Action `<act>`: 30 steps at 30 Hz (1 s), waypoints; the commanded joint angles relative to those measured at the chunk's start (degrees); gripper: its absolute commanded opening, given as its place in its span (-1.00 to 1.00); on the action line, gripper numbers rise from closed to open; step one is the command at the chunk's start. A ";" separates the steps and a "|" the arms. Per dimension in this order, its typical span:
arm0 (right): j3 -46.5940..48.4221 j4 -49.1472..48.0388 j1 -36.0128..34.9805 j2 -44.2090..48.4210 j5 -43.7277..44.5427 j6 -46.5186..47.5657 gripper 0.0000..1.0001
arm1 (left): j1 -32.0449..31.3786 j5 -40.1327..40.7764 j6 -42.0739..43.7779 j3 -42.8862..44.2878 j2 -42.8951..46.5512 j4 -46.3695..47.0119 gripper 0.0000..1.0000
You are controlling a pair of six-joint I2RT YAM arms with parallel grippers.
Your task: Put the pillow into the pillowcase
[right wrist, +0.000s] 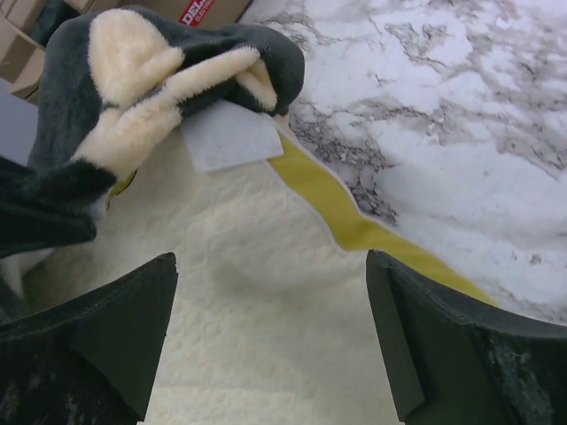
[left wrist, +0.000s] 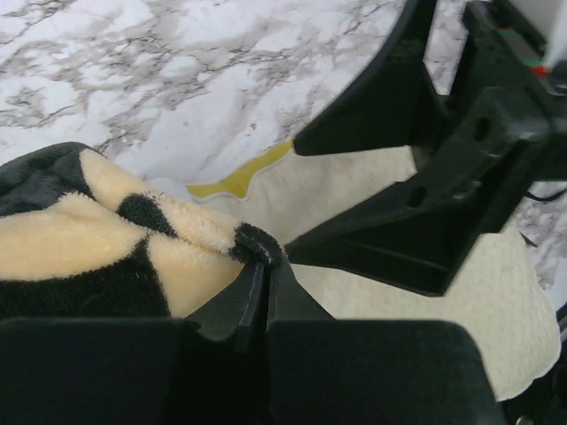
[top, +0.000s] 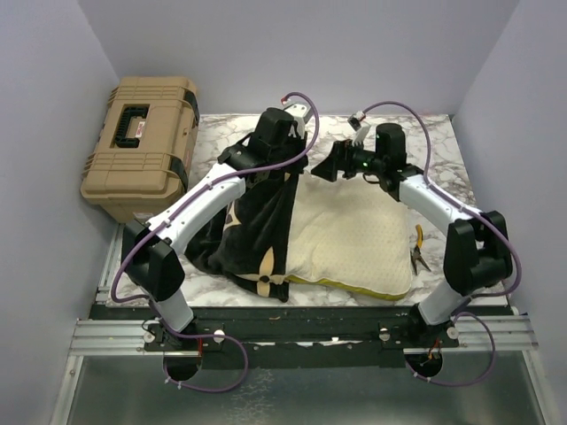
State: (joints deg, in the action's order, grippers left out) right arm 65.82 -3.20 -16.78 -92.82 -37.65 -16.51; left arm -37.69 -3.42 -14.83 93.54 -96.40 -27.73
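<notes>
The cream-white pillow (top: 354, 239) with its yellow edge band lies on the marble table. The black pillowcase (top: 257, 230) with tan flower motifs covers its left part. At the pillow's far edge my left gripper (left wrist: 263, 257) is shut on the pillowcase's hem (left wrist: 252, 237), holding it lifted. Just to its right, my right gripper (right wrist: 270, 261) stands open above the pillow's (right wrist: 257, 301) far corner, nothing between its fingers. The bunched pillowcase (right wrist: 151, 80) hangs ahead and left of it, a white label (right wrist: 230, 137) showing under the fold. From above, the two grippers (top: 330, 164) nearly meet.
A tan hard toolbox (top: 142, 146) sits at the back left, on the table's corner. Yellow-handled pliers (top: 418, 248) lie right of the pillow, close to the right arm's elbow. Bare marble tabletop (top: 443, 150) shows at the back right. Pale walls enclose three sides.
</notes>
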 commanded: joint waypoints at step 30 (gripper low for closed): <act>-9.26 -30.90 -3.57 7.77 -22.18 -26.12 -1.00 | 0.87 -9.75 -10.41 5.19 0.32 10.59 -1.00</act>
State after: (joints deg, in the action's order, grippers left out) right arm 57.08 -37.69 -19.44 -91.13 -59.05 -41.15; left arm -34.92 -7.16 -22.33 89.91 -91.35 -22.94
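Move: The pillow's yellow-edged far-left corner lies about 2 cm ahead of the open right gripper, 7 cm to its left and 5 cm below. The pillowcase edge held by the left gripper is 6 cm left and 6 cm above the right hand. The bulk of the pillowcase lies some 20 cm left of the right hand, 16 cm back and 14 cm lower. From the left hand the corner is roughly 3 cm ahead, 1 cm right and 11 cm below. The pillow's corner is what the right gripper goes for: it dips forward and left under the held pillowcase edge, about 7 cm left and 5 cm down, turning some 20 degrees counter-clockwise, and shuts, pinching the yellow border. Then it pulls the corner back about 8 cm and lifts it some 10 cm. The left gripper keeps its pinch on the pillowcase edge, rising about 3 cm. ##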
